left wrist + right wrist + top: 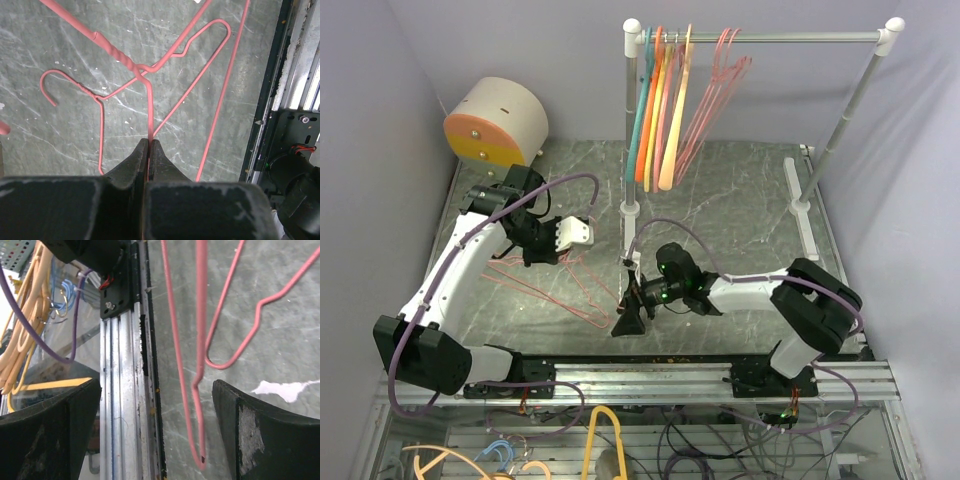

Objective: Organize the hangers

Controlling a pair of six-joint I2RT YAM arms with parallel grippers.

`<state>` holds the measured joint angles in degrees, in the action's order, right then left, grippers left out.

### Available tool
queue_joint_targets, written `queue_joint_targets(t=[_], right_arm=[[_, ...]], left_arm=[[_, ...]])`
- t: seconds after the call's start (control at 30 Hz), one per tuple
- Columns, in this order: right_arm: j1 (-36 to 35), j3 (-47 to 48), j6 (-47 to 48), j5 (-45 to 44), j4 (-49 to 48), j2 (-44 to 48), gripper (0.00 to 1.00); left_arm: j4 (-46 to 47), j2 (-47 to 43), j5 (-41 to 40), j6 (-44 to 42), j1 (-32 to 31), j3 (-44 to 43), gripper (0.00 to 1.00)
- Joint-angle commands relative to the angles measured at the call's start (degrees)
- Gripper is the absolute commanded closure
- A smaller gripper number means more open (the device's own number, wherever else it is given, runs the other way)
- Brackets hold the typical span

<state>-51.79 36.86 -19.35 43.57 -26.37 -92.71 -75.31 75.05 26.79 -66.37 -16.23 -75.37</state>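
Note:
Two pink wire hangers point(555, 290) lie overlapped on the grey table top in front of the left arm. My left gripper point(537, 258) is shut on a wire of one pink hanger point(149, 115), which runs straight out from its tips point(150, 141); the other hanger's hook point(50, 85) rests flat to the left. My right gripper point(628, 315) is open, low over the table's near edge. A bent corner of a pink hanger point(199, 440) sits between its fingers point(265, 435), touching neither. On the silver rail point(790, 37) hang teal point(640, 100), orange point(651, 110) and peach point(671, 130) hangers and several pink wire ones point(715, 95).
A cream drum with an orange face point(495, 125) sits at the back left. The rail's left post point(629, 150) stands mid-table, its right post and white foot point(802, 205) at the right. An aluminium rail point(120, 405) borders the near edge, with cables and a yellow hanger point(605, 430) below.

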Motion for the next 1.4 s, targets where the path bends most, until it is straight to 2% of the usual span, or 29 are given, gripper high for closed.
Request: queue_joint_targets(t=[0.0,0.03,0.2,0.23,0.37,0.4,0.5,0.6,0.67,0.8,0.87,0.9,1.0,1.1,1.23,1.37], right_arm=[[-1.2,0.7,-1.9,5.6,-7.3,-1.8,0.10],[-1.4,0.9,-2.4,6.0,-7.8,-2.4,0.13],[-2.6,1.7,-5.3,8.3,-11.5,-4.8,0.57],[-2.8,2.0,-5.3,8.4,-11.5,-5.1,0.63],[-3.3,2.2,-5.5,7.7,-11.2,-5.7,0.71],[-3.4,2.2,-5.5,7.4,-11.1,-5.8,0.76],[-3.5,1.6,-6.2,6.2,-11.4,-5.3,1.00],[-3.6,0.6,-6.7,2.3,-10.2,-3.4,1.00],[-3.6,-1.4,-8.2,-3.4,-9.2,-0.7,1.00],[-3.7,-7.8,-14.8,-15.0,-6.3,9.0,1.00],[-4.0,-10.2,-17.6,-20.6,-1.6,13.8,1.00],[-4.1,-11.7,-18.8,-23.0,0.9,16.7,1.00],[-4.2,-15.1,-21.7,-28.7,7.0,26.2,1.00],[-4.2,-14.5,-23.2,-32.3,17.0,32.1,1.00],[-4.2,-12.1,-26.4,-36.8,28.2,35.9,1.00],[-4.2,-8.0,-31.0,-46.7,42.9,39.4,1.00]], left_arm=[[-0.7,-0.2,2.2,0.4,-0.6,-2.0,0.93],[-0.6,-0.2,2.4,0.5,-0.6,-2.1,0.93],[1.0,-0.4,4.0,1.9,-0.6,-2.4,0.93],[1.3,-0.5,4.4,2.2,-0.7,-2.4,0.93],[1.8,-0.7,4.9,2.8,-1.0,-2.9,0.93],[2.0,-0.7,5.0,2.9,-1.0,-3.1,0.93],[2.5,-1.3,5.8,3.7,-1.0,-3.5,0.93],[3.9,-1.9,5.9,5.9,-1.5,-3.7,0.92],[5.6,-2.3,4.6,8.9,-2.2,-4.2,0.85],[15.8,-6.2,-5.1,22.0,-5.7,-5.5,0.41],[22.7,-9.2,-11.9,27.6,-6.2,-4.9,0.06],[27.0,-10.6,-17.6,32.0,-6.3,-4.5,0.02],[33.4,-12.6,-27.3,36.6,-6.1,-4.7,0.01],[34.4,-12.8,-31.9,34.9,-5.7,-3.4,0.01],[24.2,-5.1,-32.4,37.4,-3.7,-7.7,0.04],[28.4,-5.1,-27.9,41.4,1.6,-4.7,0.04]])
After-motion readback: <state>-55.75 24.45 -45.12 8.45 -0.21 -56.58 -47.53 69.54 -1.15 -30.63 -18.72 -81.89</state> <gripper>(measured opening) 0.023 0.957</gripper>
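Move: The pink hanger still pinched in the left fingers has its near corner about 3 cm back and 2 cm left of the open right hand, level with it. From the left hand that corner is roughly 13 cm back, 10 cm right and 10 cm lower. The table hanger lies some 10 cm ahead and 15 cm left of the right hand; the rack foot is about 19 cm ahead and 2 cm right. Both are roughly 6 cm below. The held hanger's near corner is taken by the right hand, which eases a few centimetres back and slightly left and shuts on it. Then the left fingers open wide and let go, and that hand rises and swings forward towards the far side of the table hanger. The right hand, keeping its pinch, draws the corner about 10 cm right with a little forward and up, turning some 40 degrees clockwise. ##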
